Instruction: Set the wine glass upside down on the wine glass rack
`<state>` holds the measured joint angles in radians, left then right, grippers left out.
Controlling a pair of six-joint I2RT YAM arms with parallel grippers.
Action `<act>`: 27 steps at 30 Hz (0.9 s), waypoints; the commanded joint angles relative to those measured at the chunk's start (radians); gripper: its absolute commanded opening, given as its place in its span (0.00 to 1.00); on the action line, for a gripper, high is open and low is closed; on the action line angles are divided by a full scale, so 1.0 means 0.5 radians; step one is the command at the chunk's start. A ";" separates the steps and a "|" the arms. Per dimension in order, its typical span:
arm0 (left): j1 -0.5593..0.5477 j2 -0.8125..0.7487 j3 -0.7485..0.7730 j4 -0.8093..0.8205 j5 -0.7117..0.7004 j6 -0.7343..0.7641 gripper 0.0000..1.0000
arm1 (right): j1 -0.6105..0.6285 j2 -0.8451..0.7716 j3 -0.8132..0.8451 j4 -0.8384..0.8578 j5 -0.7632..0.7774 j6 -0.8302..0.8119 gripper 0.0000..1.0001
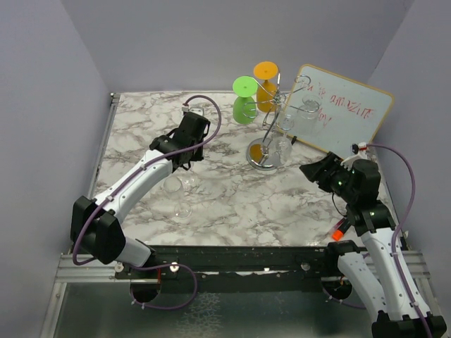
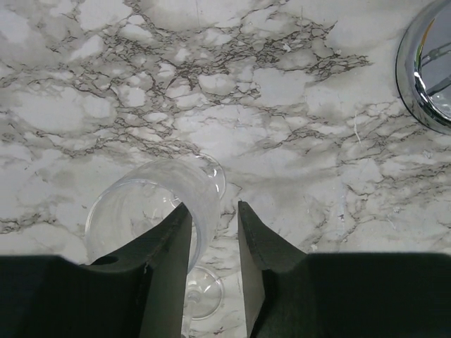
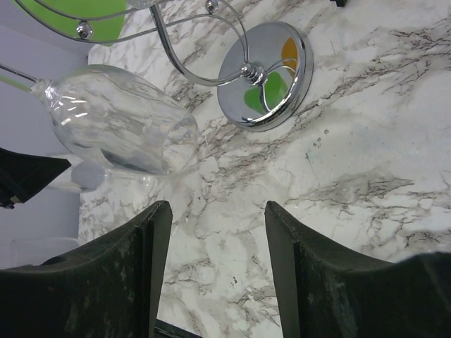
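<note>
A clear wine glass stands upright on the marble, its foot showing between my fingers; in the top view it is faint under the left wrist. My left gripper is over its rim. One finger is inside the bowl and the other outside, the jaws narrow with a gap left. The chrome wine glass rack has its round base at table centre. My right gripper is open and empty, right of the rack.
Hanging upside down on the rack are a green glass, an orange glass and a clear glass. A white board with red writing leans behind the rack at the back right. Grey walls enclose the table.
</note>
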<state>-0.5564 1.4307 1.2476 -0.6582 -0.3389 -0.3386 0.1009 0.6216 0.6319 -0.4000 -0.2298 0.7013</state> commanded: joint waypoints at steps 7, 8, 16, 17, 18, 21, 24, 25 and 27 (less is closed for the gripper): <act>0.011 0.068 0.092 -0.145 0.207 0.137 0.18 | -0.002 -0.007 0.028 -0.089 -0.072 0.118 0.60; 0.011 0.073 0.089 -0.147 0.234 0.140 0.15 | -0.002 -0.012 0.033 -0.095 -0.068 0.128 0.60; 0.011 0.029 0.107 -0.087 0.480 0.091 0.00 | -0.002 -0.062 0.024 -0.167 -0.005 0.233 0.60; 0.009 0.015 0.102 -0.059 0.542 0.082 0.00 | -0.002 -0.078 -0.006 -0.158 0.010 0.268 0.60; 0.006 0.000 0.092 -0.029 0.620 0.065 0.00 | -0.002 -0.098 -0.038 -0.147 0.021 0.304 0.61; -0.028 -0.066 0.025 0.115 0.895 -0.024 0.00 | -0.002 -0.138 -0.152 -0.102 0.015 0.458 0.61; -0.113 -0.151 -0.089 0.320 1.012 -0.139 0.00 | -0.001 -0.180 -0.276 -0.037 -0.035 0.668 0.62; -0.149 -0.181 -0.131 0.391 1.009 -0.181 0.00 | -0.002 -0.199 -0.320 -0.011 -0.055 0.735 0.62; -0.211 -0.230 -0.207 0.520 0.995 -0.247 0.00 | -0.002 -0.236 -0.403 0.028 -0.088 0.895 0.63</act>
<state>-0.6029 1.3964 1.2049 -0.5755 0.0593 -0.3687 0.1009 0.5335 0.4999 -0.4290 -0.2409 0.9718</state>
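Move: The clear wine glass stands right at the left hand, its bowl about 3 cm to the left and its middle some 8 cm below, with the near wall already between the open fingers. A second clear glass stands around 12 cm back, 4 cm left and 8 cm down from the hand; the rack's base is roughly 27 cm right, 13 cm ahead and 17 cm down. From the right hand the first glass lies some 40 cm left, 6 cm ahead and 10 cm lower. Barely shifting at first, the left hand shuts its fingers on the bowl's wall, one finger inside and one outside, then swings about 8 cm right and 4 cm back with hardly any rise, keeping the pinch while rolling its left side down and turning clockwise, each some 15 degrees. The empty right hand sinks nearly 4 cm late on, drawing back a little and rolling, fingers open. ##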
